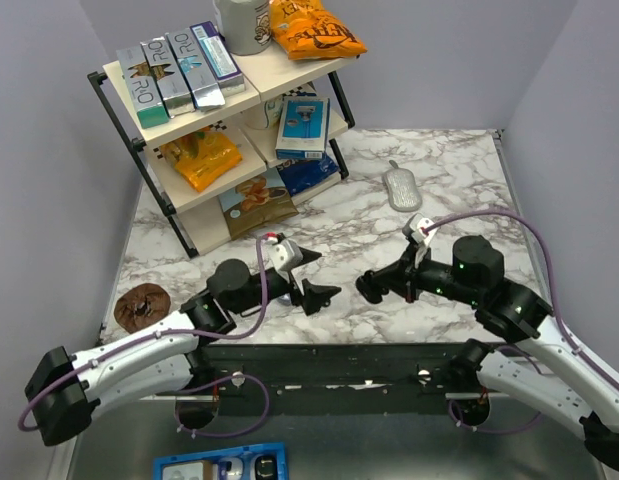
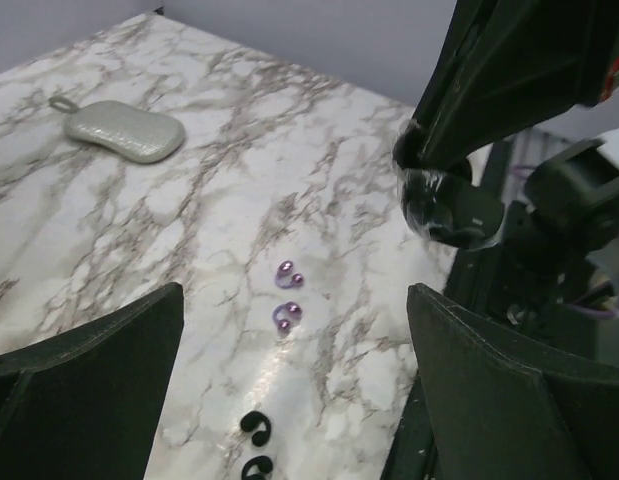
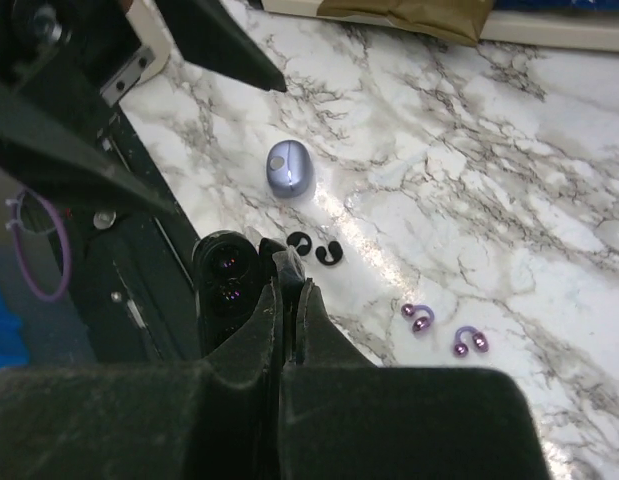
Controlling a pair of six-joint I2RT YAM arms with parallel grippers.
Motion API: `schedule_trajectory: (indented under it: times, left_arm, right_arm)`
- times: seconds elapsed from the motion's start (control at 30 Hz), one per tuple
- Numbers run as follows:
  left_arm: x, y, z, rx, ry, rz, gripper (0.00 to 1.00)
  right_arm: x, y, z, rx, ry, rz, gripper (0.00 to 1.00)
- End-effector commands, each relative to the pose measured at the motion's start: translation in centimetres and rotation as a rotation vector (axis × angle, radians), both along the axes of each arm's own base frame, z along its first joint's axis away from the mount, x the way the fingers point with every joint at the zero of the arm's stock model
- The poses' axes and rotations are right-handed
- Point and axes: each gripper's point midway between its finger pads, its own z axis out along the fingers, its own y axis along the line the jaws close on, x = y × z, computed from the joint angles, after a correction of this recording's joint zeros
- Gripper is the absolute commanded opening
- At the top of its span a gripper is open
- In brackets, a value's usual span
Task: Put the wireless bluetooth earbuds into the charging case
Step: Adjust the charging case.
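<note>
Two translucent purple earbuds (image 2: 289,274) (image 3: 420,317) and two black ring-like earbuds (image 2: 255,427) (image 3: 331,253) lie loose on the marble table. The periwinkle charging case (image 3: 289,168) rests shut on the table just beyond the black pair; it is partly hidden in the top view. My left gripper (image 2: 294,330) (image 1: 311,276) hovers wide open above the earbuds, gripping nothing. My right gripper (image 3: 289,268) (image 1: 367,287) is shut on the edge of a glossy black oval object (image 3: 224,280) (image 2: 444,205), held off the table to the right of the earbuds.
A grey oval pouch (image 1: 401,188) (image 2: 124,130) lies far back on the table. A black-framed shelf rack (image 1: 229,120) with snack boxes and bags fills the back left. A brown round item (image 1: 141,303) sits at the left edge, a blue tray (image 1: 219,465) below the table front.
</note>
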Motion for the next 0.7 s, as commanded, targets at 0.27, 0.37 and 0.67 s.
schedule_trajectory:
  times: [0.27,0.37,0.67]
  left_arm:
    - [-5.6,-1.6,-0.2,0.097,0.260,-0.550,0.99]
    - [-5.3,-2.0,-0.1,0.095,0.241,-0.556,0.99]
    - [-4.7,-3.5,-1.1,0.098,0.276,-0.606,0.94]
  right_arm:
    - [0.3,1.1,1.3,-0.064,-0.147,0.097,0.01]
    - [0.3,1.4,1.2,-0.079,-0.152,0.107,0.01]
    - [0.3,2.5,1.0,-0.098,-0.174,0.137,0.01]
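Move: The charging case, already in the right hand's fingers, is roughly 9 cm to the left hand's right and 3 cm back, at about its height. From the right hand, the case sits at the fingertips, about 2 cm left and 1 cm back. On the table some 20 cm below the left hand, the black earbuds lie almost straight under it, the purple earbuds about 12 cm right and 3 cm ahead, and the blue case about 10 cm left and 2 cm ahead. With its fingers staying wide open, the left hand rises a touch, then comes back about 4 cm, some 3 cm right and a little down towards the charging case, swinging about 30 degrees clockwise so that its fingers point nearly straight right and slightly down. The right hand keeps its closed grip on the case and brings it about 2 cm left to meet those fingers, turning slightly counter-clockwise. ##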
